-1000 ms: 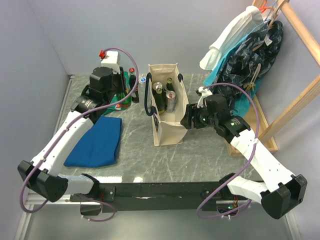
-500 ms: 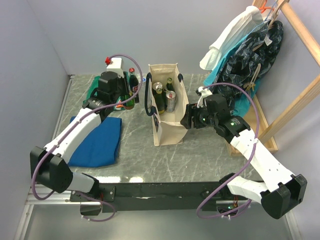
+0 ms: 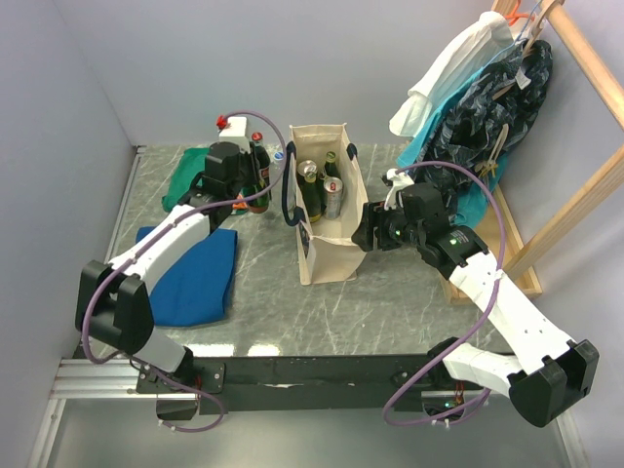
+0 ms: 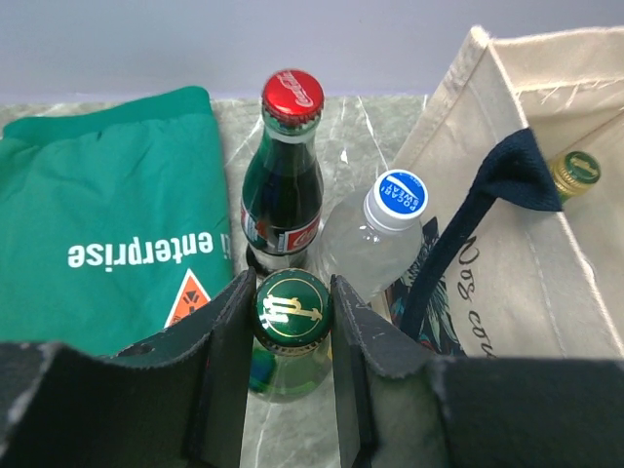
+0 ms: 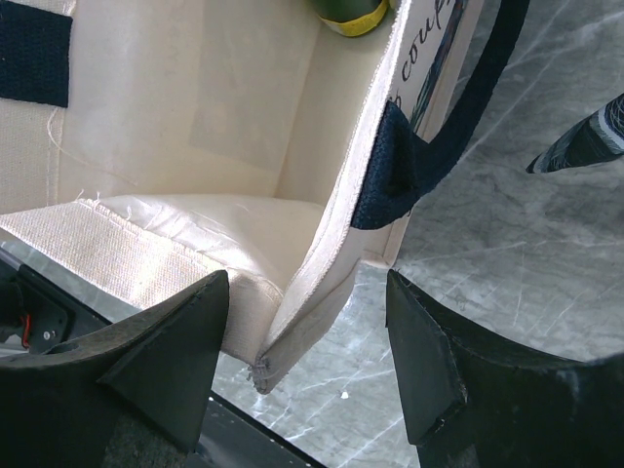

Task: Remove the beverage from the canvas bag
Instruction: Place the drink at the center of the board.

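The cream canvas bag [image 3: 327, 255] with navy handles stands mid-table, and several bottles and cans [image 3: 320, 185] stand inside it. My left gripper [image 3: 250, 180] is just left of the bag, shut on the neck of a green-capped bottle [image 4: 292, 304] that is outside the bag. That bottle is beside a red-capped cola bottle [image 4: 283, 195] and a blue-capped water bottle [image 4: 401, 192]. My right gripper [image 5: 304, 292] is open and straddles the bag's right wall [image 5: 331, 263]. Its left finger [image 5: 175, 341] touches the cloth; the other stands apart.
A green printed cloth [image 3: 183, 177] lies at the back left. A folded blue cloth [image 3: 190, 278] lies under the left arm. Clothes [image 3: 478, 88] hang on a wooden rack [image 3: 575, 195] at the right edge. A gold-capped bottle [image 4: 575, 171] shows inside the bag.
My left arm has swung right toward the bag, and its elbow has drawn in. Its jaws have stayed on the green-capped bottle. The right arm and the bag have not moved.
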Robot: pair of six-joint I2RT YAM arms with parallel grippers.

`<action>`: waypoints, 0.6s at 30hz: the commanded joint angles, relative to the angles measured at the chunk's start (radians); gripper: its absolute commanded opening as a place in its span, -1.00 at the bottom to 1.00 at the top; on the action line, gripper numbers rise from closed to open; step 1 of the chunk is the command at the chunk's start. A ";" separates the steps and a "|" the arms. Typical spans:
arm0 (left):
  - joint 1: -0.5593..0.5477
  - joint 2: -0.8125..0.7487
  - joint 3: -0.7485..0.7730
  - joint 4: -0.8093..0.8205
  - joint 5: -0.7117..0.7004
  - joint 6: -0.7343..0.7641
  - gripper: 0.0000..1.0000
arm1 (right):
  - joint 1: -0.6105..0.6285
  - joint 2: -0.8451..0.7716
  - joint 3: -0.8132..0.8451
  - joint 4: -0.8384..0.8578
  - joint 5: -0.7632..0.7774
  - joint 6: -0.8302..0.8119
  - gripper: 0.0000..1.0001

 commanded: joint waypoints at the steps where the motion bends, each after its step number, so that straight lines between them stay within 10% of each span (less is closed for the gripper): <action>1: 0.006 0.000 0.032 0.233 0.016 -0.018 -0.98 | 0.005 -0.014 0.003 0.002 0.017 -0.021 0.43; 18: 0.006 0.088 -0.080 0.429 -0.051 -0.009 -0.98 | 0.005 0.003 0.003 -0.001 0.031 -0.044 0.43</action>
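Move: The left hand still holds the green bottle by its neck, with the free table spot for it about 2 cm ahead and some 26 cm below. The Coke bottle stands about 8 cm ahead and 1 cm right, the Pocari bottle 6 cm ahead and 7 cm right, their middles some 15 cm lower. The canvas bag's middle is 17 cm right and 3 cm ahead. From the right hand the spot lies roughly 16 cm ahead, 24 cm left, 22 cm down. Keeping its pinch just below the green bottle's cap, the left hand lowers the upright bottle about 6 cm towards the bare table on the near side of the Coke and Pocari bottles. It eases forward some 1.5 cm, mostly in the first half, and slows at the end with the fingers still closed. ##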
